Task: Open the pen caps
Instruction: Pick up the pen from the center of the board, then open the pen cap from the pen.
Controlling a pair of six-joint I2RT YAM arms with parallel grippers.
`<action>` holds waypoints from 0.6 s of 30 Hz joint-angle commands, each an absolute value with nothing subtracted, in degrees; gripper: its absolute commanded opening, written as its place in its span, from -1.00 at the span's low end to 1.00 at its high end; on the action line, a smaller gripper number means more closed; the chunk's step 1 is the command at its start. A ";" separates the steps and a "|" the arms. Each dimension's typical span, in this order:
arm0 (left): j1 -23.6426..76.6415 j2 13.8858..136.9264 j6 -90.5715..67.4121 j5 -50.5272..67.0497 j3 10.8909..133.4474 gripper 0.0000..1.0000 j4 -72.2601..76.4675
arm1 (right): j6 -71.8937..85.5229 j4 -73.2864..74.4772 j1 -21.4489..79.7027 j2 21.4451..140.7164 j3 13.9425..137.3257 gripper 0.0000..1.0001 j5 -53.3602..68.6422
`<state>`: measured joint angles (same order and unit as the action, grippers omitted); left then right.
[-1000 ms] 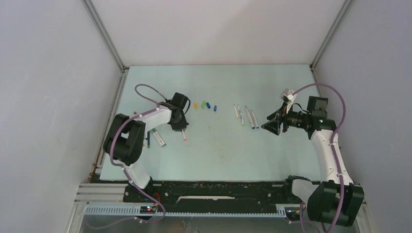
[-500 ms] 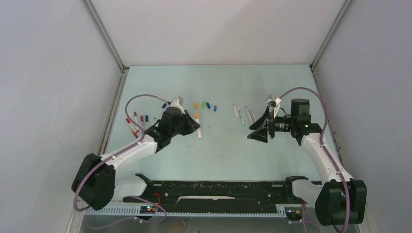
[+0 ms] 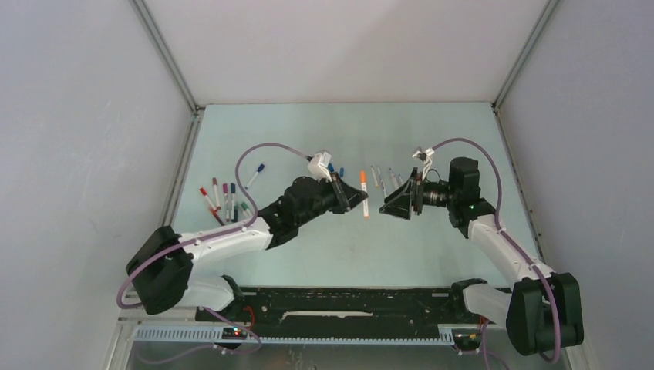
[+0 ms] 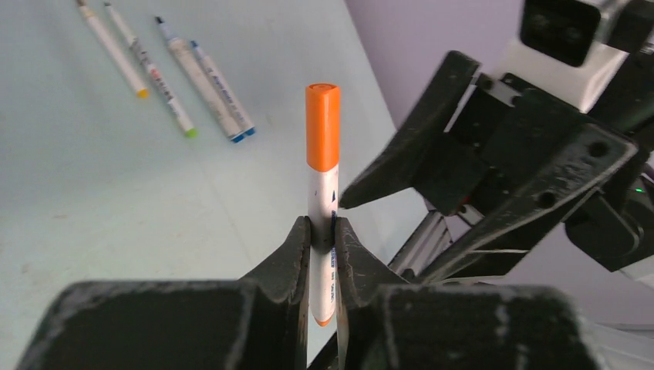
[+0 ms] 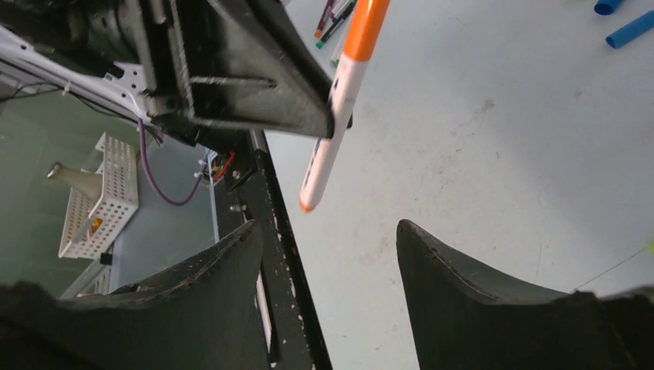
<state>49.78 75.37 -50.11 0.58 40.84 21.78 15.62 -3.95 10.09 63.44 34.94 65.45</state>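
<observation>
My left gripper (image 3: 359,200) (image 4: 322,225) is shut on the white barrel of a pen (image 4: 322,193), held above the table's middle. The pen's orange cap (image 4: 322,127) (image 3: 363,179) is on and points away from the wrist. My right gripper (image 3: 388,206) (image 5: 328,231) stands open facing it, a short way off, with nothing between its fingers. In the right wrist view the pen (image 5: 328,146) hangs ahead of the jaws, cap (image 5: 366,27) at the top. Two loose blue pen caps (image 3: 342,172) (image 5: 631,31) lie behind the left gripper.
Several uncapped white pens (image 3: 377,177) (image 4: 204,85) lie just behind the two grippers. Several capped pens (image 3: 220,196) lie at the table's left side, one more (image 3: 257,171) further back. The black front rail (image 5: 270,231) runs below the right gripper.
My left arm has swung right from the table's left side to the middle, carrying the orange-capped pen. The right gripper has moved left to meet it and opened a little wider.
</observation>
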 commanded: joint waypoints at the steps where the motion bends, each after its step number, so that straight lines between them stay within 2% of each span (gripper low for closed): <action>1: 52.37 77.42 -51.33 -3.08 46.11 -1.00 26.15 | 21.44 -9.44 11.67 64.42 35.24 0.30 62.42; 13: 55.31 80.11 -51.59 -5.44 48.28 -1.00 26.41 | 22.99 -10.37 14.03 66.07 35.24 -0.05 61.53; 18: 55.96 80.92 -51.59 -5.69 48.94 -1.00 26.70 | 23.80 -10.96 14.62 67.13 35.24 -0.11 61.91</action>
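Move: Just off the right fingers' left side, the orange-capped pen, still held by the left hand with its cap forward and up, has its middle about 6 cm left, 4 cm ahead and 2 cm above the right hand. From the left hand, the right gripper is some 6 cm right and 3 cm back, roughly level. On the table 19 cm below the right hand, the green-ended pen lies 18 cm ahead and 1 cm right, the yellow-ended pen 20 cm ahead and 1 cm left. Bringing the orange-capped pen right towards the open right gripper, the left hand travels about 3.5 cm, slowing, rises some 2 cm and then sinks more than half of that, its pinch on the white body kept. The right hand comes about 1.5 cm left to meet the pen, its fingers narrowing by roughly a third around the uncapped tail end, but no grip on it shows yet. ##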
